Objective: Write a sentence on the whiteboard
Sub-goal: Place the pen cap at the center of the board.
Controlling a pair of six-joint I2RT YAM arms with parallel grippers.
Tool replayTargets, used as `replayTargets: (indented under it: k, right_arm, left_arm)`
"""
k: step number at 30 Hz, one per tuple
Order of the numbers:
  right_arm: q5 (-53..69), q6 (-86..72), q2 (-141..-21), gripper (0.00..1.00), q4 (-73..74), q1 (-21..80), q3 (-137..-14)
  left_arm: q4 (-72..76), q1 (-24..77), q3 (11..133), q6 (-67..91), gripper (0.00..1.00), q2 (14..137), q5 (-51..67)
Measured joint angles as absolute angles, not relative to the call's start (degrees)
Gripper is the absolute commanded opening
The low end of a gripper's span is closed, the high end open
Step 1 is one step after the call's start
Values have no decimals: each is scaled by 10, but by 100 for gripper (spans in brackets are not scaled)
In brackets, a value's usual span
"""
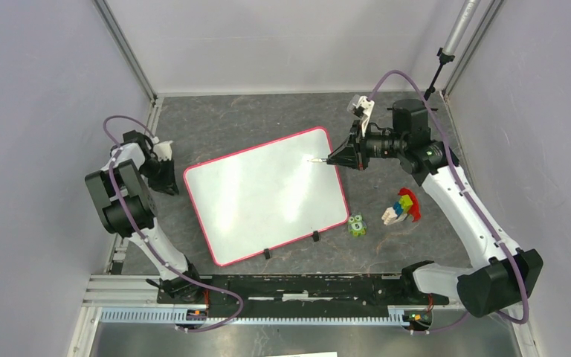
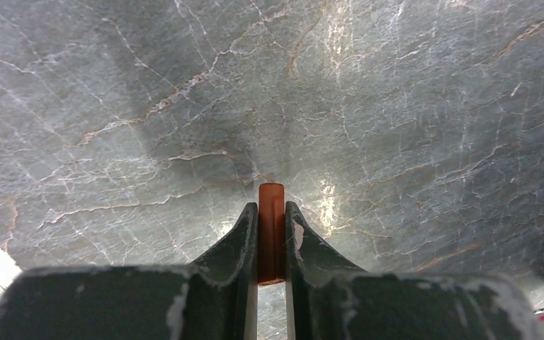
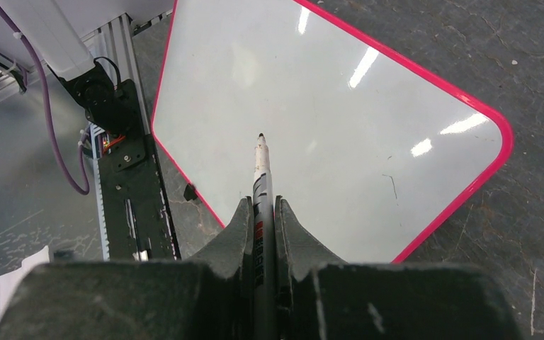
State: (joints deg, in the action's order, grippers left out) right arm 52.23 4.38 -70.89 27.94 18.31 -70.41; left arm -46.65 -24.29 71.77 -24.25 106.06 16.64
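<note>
The whiteboard (image 1: 268, 197) lies tilted on the grey marble table, glossy white with a red-pink border. My right gripper (image 1: 337, 158) is shut on a grey marker (image 3: 261, 170), its dark tip pointing onto the board's far right part (image 3: 312, 92); whether the tip touches I cannot tell. The sentence is out of view; the board bears only one faint thin stroke (image 3: 393, 185). My left gripper (image 1: 166, 178) hovers over the table left of the board. In the left wrist view it (image 2: 272, 207) is shut on an orange-red cap (image 2: 271, 234).
A green toy with a 5 (image 1: 356, 225) and a colourful block toy (image 1: 404, 206) stand right of the board. Two black clips (image 1: 267, 253) (image 1: 316, 237) sit on its near edge. A black rail (image 1: 282, 286) runs along the near table edge. Walls close in on both sides.
</note>
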Motion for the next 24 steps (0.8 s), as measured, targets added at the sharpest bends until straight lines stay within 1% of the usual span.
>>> replayTargets:
  k: [3,6,11,19,20,24]
  right_arm:
    - [520,44,-710,0,280,184,-704]
    - [519,50,-710,0,281,185,-704]
    - [518,64,-710,0,289,186,-704]
    - [518,93,-710,0,312,186,-705]
    - [518,98,-710,0,315,186,-705]
    - [514,117,-710,0,327,186,-707]
  left_arm:
    - [-462,-243,713,-248,26,1070,166]
    - [-460,-243,711,-252,28,1079,166]
    - [-461,-239,711,-254,35,1079,166]
    - [-464,-236,711,-254,37,1077,166]
    - [-465,-236,711,-254,39,1077,166]
    - [-479,-234,712,-255,51,1074,167]
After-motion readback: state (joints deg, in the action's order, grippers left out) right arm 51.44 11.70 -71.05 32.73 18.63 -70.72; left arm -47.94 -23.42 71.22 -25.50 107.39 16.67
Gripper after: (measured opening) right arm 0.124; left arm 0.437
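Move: My left hand still grips the brown pen cap upright. The bare grey table spot for it lies about 3 cm below and roughly 1 cm ahead, not left or right. The whiteboard's middle is some 29 cm to the right and level fore-and-aft, while its far-left corner sits only about 4 cm right and 7 cm ahead. From my right hand, that spot is about 49 cm left, 5 cm ahead and 28 cm below. I lower my left hand the last 1.5 cm or so towards the table just left of the whiteboard, spreading the fingers as I go, and let go of the pen cap. I then hold almost still while they keep opening, easing about 1 cm back and to the right at the end. My right hand keeps its grip on the marker, sinking about 1.5 cm above the board and rolling slightly. ##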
